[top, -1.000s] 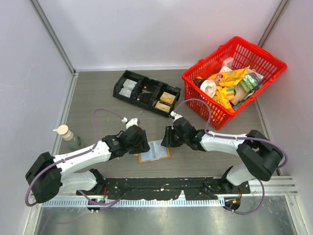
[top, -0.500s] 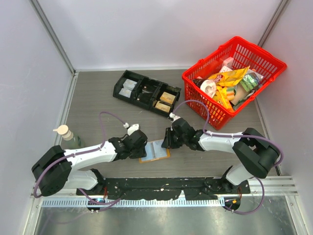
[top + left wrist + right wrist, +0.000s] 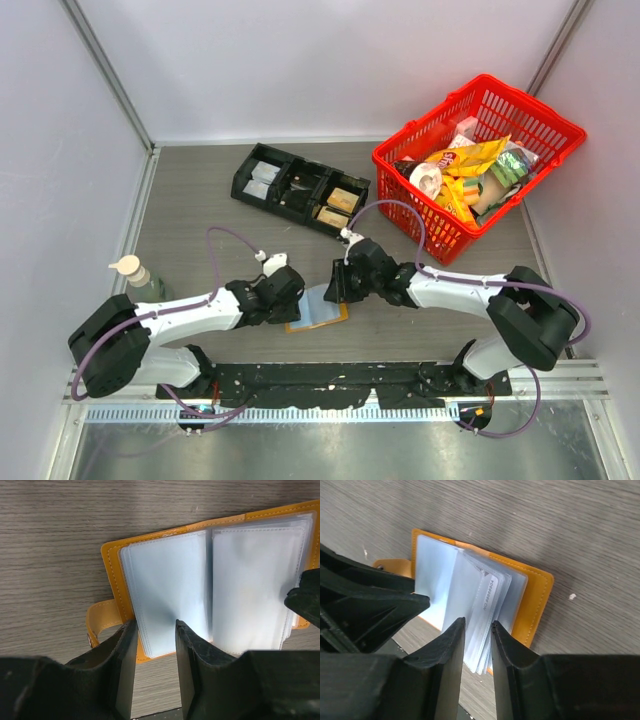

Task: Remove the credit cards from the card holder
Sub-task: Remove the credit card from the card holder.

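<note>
The card holder (image 3: 322, 312) lies open on the table, with a tan-orange cover (image 3: 536, 605) and pale blue-grey sleeves (image 3: 165, 595). My left gripper (image 3: 152, 627) stands on its left half near the side tab (image 3: 97, 622). Its jaws are apart, astride the near corner of the left panel, gripping nothing. My right gripper (image 3: 477, 625) is over the right half, its narrow jaws slightly apart over a fanned, lifted bundle of sleeves. One sleeve shows a white card (image 3: 487, 597) with a printed number. In the top view the left gripper (image 3: 293, 300) and the right gripper (image 3: 335, 292) almost meet over the holder.
A black compartment tray (image 3: 300, 188) stands behind the holder. A red basket (image 3: 410, 205) full of packets is at the back right. A small bottle (image 3: 135, 275) stands at the left wall. The arms' black mounting rail (image 3: 330, 385) runs along the near edge.
My left gripper has come down onto the holder's left half and narrowed. My right gripper has narrowed over the right-hand sleeves and shifted slightly left.
</note>
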Motion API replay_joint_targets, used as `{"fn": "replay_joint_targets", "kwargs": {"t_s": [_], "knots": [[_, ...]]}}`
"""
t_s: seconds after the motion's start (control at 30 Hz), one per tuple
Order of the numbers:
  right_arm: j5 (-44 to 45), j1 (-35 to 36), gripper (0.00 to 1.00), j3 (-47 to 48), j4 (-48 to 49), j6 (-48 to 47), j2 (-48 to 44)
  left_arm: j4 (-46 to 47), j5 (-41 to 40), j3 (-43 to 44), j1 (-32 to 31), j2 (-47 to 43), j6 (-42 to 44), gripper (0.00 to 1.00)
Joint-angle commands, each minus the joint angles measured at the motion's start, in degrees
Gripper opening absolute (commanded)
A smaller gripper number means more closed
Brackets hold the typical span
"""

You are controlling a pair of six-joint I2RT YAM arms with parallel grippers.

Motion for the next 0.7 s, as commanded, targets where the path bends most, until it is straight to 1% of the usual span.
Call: {"fn": "replay_joint_targets", "kwargs": {"t_s": [0.0,0.13,0.23,0.33,0.5,0.53,0.67], "knots": [[-2.6,1.1,0.33,2.8,0.6,-1.0,-2.9,4.9,2.3,-0.4,-0.8,2.4,-1.6,0.38],[-3.4,1.3,0.34,2.9,1.3,-1.1,-2.7,5.4,2.3,-0.7,-0.8,2.1,-2.2,0.38],[-2.0,1.3,0.34,2.7,0.7,-1.3,-2.7,6.0,1.9,-1.5,-0.9,0.8,-3.0,0.38],[-0.1,1.3,0.34,2.2,0.0,-1.5,-2.8,6.5,1.1,-2.7,-0.9,-1.4,-4.4,0.41],[3.5,1.3,0.34,1.7,-0.6,-1.9,-3.3,4.5,-2.1,-4.3,-1.0,-7.3,-6.9,0.55],[5.2,1.2,0.34,1.7,-2.9,-2.1,-3.3,3.3,-3.1,-4.4,-1.0,-9.1,-7.4,0.58],[9.6,0.8,0.36,1.4,-5.1,-3.3,-4.0,-2.5,-7.5,-4.5,-0.9,-18.1,-9.2,0.66]]}}
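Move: The loose clear sleeves on the right half of the open card holder lie right at the right fingertips, their middle about 1 cm back, 1 cm left and 1 cm below that hand; the holder's middle is roughly 3 cm left, 2 cm back and 2 cm down. For the left hand, the left-side sleeve stack is under the fingertips, its middle 2 cm ahead and 1 cm right, and the loose sleeves are some 6 cm right and 2 cm ahead. Up and to the left, by about 1.5 cm, the right fingertips sweep the loose sleeves over towards the left hand, then drop back down and right over the uncovered side, barely changing their part-open gap. The left hand keeps its fingertips resting on the left stack, then lifts about 2 cm off it, opening its fingers wider. ##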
